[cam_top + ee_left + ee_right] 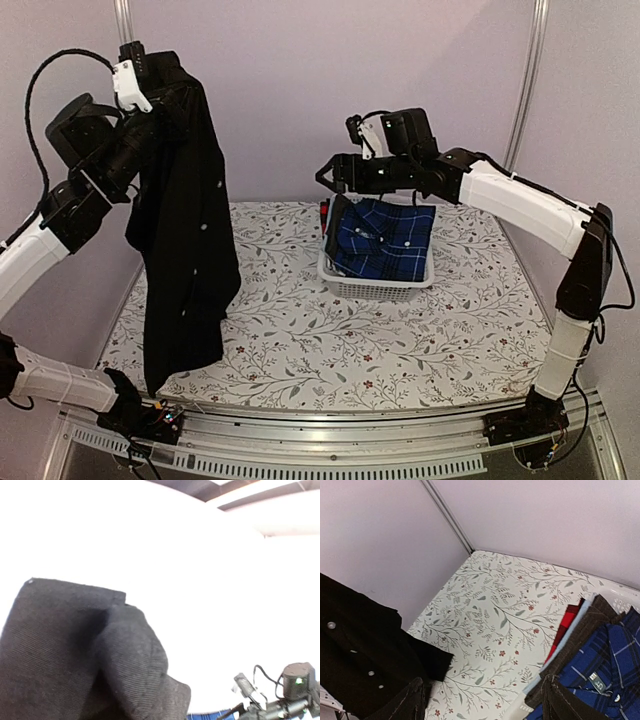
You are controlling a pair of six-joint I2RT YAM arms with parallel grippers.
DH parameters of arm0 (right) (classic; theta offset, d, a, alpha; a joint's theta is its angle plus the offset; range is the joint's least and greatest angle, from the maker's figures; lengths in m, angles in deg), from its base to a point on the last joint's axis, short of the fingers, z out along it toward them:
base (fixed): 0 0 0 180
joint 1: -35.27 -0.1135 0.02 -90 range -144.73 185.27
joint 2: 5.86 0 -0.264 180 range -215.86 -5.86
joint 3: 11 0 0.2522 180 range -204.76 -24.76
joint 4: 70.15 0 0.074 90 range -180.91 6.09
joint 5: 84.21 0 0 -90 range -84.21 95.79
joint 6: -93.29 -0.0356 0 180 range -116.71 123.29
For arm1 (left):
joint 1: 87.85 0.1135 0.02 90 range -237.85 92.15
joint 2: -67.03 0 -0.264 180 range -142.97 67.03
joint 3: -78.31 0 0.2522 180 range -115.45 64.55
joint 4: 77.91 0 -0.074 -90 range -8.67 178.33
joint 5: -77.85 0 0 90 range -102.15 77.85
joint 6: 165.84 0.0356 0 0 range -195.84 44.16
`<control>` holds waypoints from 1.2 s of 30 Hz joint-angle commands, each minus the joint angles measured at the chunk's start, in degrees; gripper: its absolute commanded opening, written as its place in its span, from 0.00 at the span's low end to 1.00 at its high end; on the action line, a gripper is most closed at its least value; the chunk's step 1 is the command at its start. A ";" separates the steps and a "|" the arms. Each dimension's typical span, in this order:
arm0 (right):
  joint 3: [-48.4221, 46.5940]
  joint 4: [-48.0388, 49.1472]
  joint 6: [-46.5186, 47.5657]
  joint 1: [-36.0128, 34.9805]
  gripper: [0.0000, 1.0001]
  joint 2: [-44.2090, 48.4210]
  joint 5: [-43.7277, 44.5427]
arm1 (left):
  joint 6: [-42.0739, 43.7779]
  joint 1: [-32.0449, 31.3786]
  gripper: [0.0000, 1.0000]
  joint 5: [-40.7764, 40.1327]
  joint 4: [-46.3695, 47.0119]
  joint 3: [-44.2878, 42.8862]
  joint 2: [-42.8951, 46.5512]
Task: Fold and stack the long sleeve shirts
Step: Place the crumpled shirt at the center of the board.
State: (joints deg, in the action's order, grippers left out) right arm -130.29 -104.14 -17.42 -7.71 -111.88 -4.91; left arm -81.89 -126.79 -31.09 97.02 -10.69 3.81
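A black long sleeve shirt (185, 230) (150, 62) with small pale buttons hangs from my left gripper, which is raised high at the far left and shut on the shirt's top edge. The hem reaches the table near the front left. In the left wrist view black cloth (90, 655) covers the fingers. My right gripper (330, 180) hovers open above the basket's left side. Its fingers (405, 702) stand wide apart with only the tablecloth between them, around the gripper's middle (482, 705). The black shirt (360, 655) also shows at the left of the right wrist view.
A white slotted basket (370, 290) stands mid-table and holds a blue plaid shirt (385, 240) on top. In the right wrist view the plaid shirt (610, 665) lies over brown cloth (580, 635) and red cloth (565, 630). A floral tablecloth (300, 340) covers the table. Walls close in behind and on the left.
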 commanded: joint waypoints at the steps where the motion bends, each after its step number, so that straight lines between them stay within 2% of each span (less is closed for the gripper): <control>1: 6.77 -1.39 -2.58 2.65 0.79 3.58 5.27 | -3.36 2.54 0.00 9.65 -5.37 -1.15 -5.99; 7: 15.87 -1.06 -4.95 4.79 0.79 4.71 6.97 | -12.84 3.83 0.00 13.06 -8.03 6.26 -13.43; 10: 19.82 -0.79 -5.76 5.43 0.78 5.11 7.40 | -19.43 6.18 0.00 12.77 -9.61 11.41 -16.52; 12: 21.72 -0.69 -5.91 5.54 0.78 5.33 7.89 | -23.75 8.30 0.00 15.44 -11.34 14.65 -18.73; 17: 23.53 -0.69 -6.00 5.46 0.77 5.32 7.91 | -26.60 9.30 0.00 18.14 -14.00 17.69 -24.29; 23: 22.24 -0.68 -6.27 3.80 0.77 4.48 7.97 | -27.09 9.96 0.01 15.39 -16.22 18.67 -23.68; 24: 21.77 -0.74 -6.23 3.40 0.77 4.23 7.90 | -27.04 10.04 0.05 14.88 -16.63 18.72 -23.26; 26: 20.52 -0.82 -6.25 2.59 0.77 3.37 7.72 | -26.93 10.38 0.24 14.19 -17.17 18.66 -22.38; 27: 19.90 -0.96 -6.27 2.16 0.77 2.88 7.71 | -26.82 10.45 0.30 14.14 -17.33 18.65 -21.95; 30: 17.59 -1.03 -6.27 0.46 0.77 1.14 7.26 | -26.48 10.71 0.66 13.17 -18.51 18.15 -20.12; 32: 15.78 -1.11 -6.10 -0.66 0.77 -0.24 6.82 | -26.31 10.68 0.85 12.33 -18.94 17.87 -18.51; 35: 13.32 -1.10 -5.92 -1.83 0.77 -2.56 5.79 | -25.55 10.70 0.99 11.60 -19.82 17.27 -16.62; 36: 12.36 -1.11 -5.99 -2.18 0.77 -3.17 5.25 | -25.38 10.69 0.99 11.46 -20.32 16.91 -16.25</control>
State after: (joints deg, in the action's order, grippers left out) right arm -114.36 -105.51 -23.10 -8.41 -111.60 2.06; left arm -108.42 -116.56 -17.91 78.66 8.04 -15.23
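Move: My left hand grips the black shirt, its hanging middle about 25 cm below and 6 cm back from the fingers. The bare board spot I lower toward is roughly 8 cm ahead, 3 cm right and 50 cm down; the basket is about 11 cm ahead, 32 cm right, 43 cm down. From my empty right hand, the shirt is some 22 cm left, 14 cm back and 5 cm lower, the basket 3 cm ahead, 9 cm right, 23 cm below. I swing my left hand down fast, about 40 cm, and a little forward towards the board, tipping the fingers some 60 degrees downward, then open them to let go of the shirt and start rising. Meanwhile my open right hand sinks and shifts right above the basket, then eases back left and slightly up. ##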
